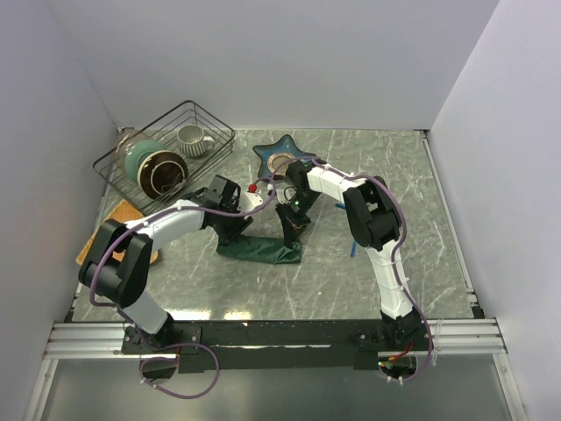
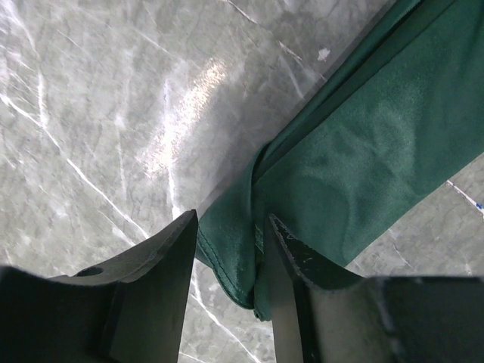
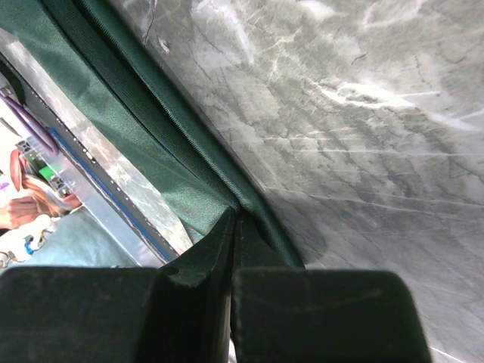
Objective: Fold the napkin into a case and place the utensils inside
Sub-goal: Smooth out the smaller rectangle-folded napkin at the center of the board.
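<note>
The dark green napkin (image 1: 259, 249) lies bunched in a narrow, layered strip on the marble table, between my two grippers. My left gripper (image 2: 231, 219) stands open over the strip's left end, and a hemmed corner of the cloth (image 2: 227, 257) lies between its fingers. My right gripper (image 3: 234, 215) is shut on the napkin's folded edge (image 3: 151, 128) at the strip's right end. In the top view the left gripper (image 1: 230, 224) and right gripper (image 1: 294, 224) face each other across the cloth. A thin blue utensil (image 1: 351, 250) peeks out beside the right arm. The pink one is not clearly visible.
A star-shaped blue dish (image 1: 282, 156) sits just behind the grippers. A wire basket (image 1: 166, 156) with bowls and a mug stands at the back left. An orange-tan mat (image 1: 112, 224) lies under the left arm. White walls close in the table on three sides.
</note>
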You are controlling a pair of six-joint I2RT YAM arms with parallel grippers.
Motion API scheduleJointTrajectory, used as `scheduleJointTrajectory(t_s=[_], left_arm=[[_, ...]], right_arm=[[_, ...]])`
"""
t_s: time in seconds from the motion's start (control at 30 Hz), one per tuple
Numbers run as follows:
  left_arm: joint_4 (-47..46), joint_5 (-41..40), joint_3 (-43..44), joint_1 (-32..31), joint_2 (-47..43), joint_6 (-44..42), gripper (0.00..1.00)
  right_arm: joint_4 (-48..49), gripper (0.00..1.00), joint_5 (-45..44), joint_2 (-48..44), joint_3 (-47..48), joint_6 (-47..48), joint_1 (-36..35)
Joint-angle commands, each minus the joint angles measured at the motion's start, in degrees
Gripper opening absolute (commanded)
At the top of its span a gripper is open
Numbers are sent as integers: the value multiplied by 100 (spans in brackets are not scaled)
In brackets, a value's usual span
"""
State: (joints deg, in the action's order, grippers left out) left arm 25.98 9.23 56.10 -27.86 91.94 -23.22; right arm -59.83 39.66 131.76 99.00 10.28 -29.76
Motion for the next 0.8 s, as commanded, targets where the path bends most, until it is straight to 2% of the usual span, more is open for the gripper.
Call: scheduleJointTrajectory(t_s=[0.0, 0.1, 0.27, 0.37, 0.5, 0.77], left_arm=[[-84, 193, 244, -18, 8, -77, 47], [-67, 184, 270, -18, 52, -77, 45], [-31, -27, 183, -27, 166, -182, 28], [-84, -194, 112, -27, 219, -244, 24], [-233, -203, 51, -44, 79, -288, 12], [-269, -124, 130, -378, -45, -165, 12]], right_arm=[[350, 0, -661, 104, -39, 167, -127], [350, 0, -653, 121, -48, 167, -127], [358, 0, -635, 121, -39, 158, -136], [341, 0, -644, 139, -21, 176, -127], [341, 0, -591, 130, -4, 158, -135], [288, 0, -591, 130, 84, 167, -171]])
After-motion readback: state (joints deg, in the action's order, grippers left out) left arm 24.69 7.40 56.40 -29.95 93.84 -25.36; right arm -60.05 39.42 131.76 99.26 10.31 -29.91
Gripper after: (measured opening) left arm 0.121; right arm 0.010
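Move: The folded napkin's left end lies just beneath the left hand's half-open fingers, roughly 1 to 2 cm down, with the strip's middle about 7 cm to the right of that hand and 3 cm nearer the base. Its right end is some 16 cm right and 3 cm back; the star plate sits about 21 cm ahead and 14 cm right. From the right hand, the napkin's left end is around 16 cm to the left, about level. The left fingers pinch the cloth at the napkin's left end, closing from about half open to nearly shut as the hand sinks about 1 cm; the hand then slides roughly 1 cm to its right, towards the strip's middle. The right hand stays put, its already shut fingers still on the fold at the napkin's right end. ##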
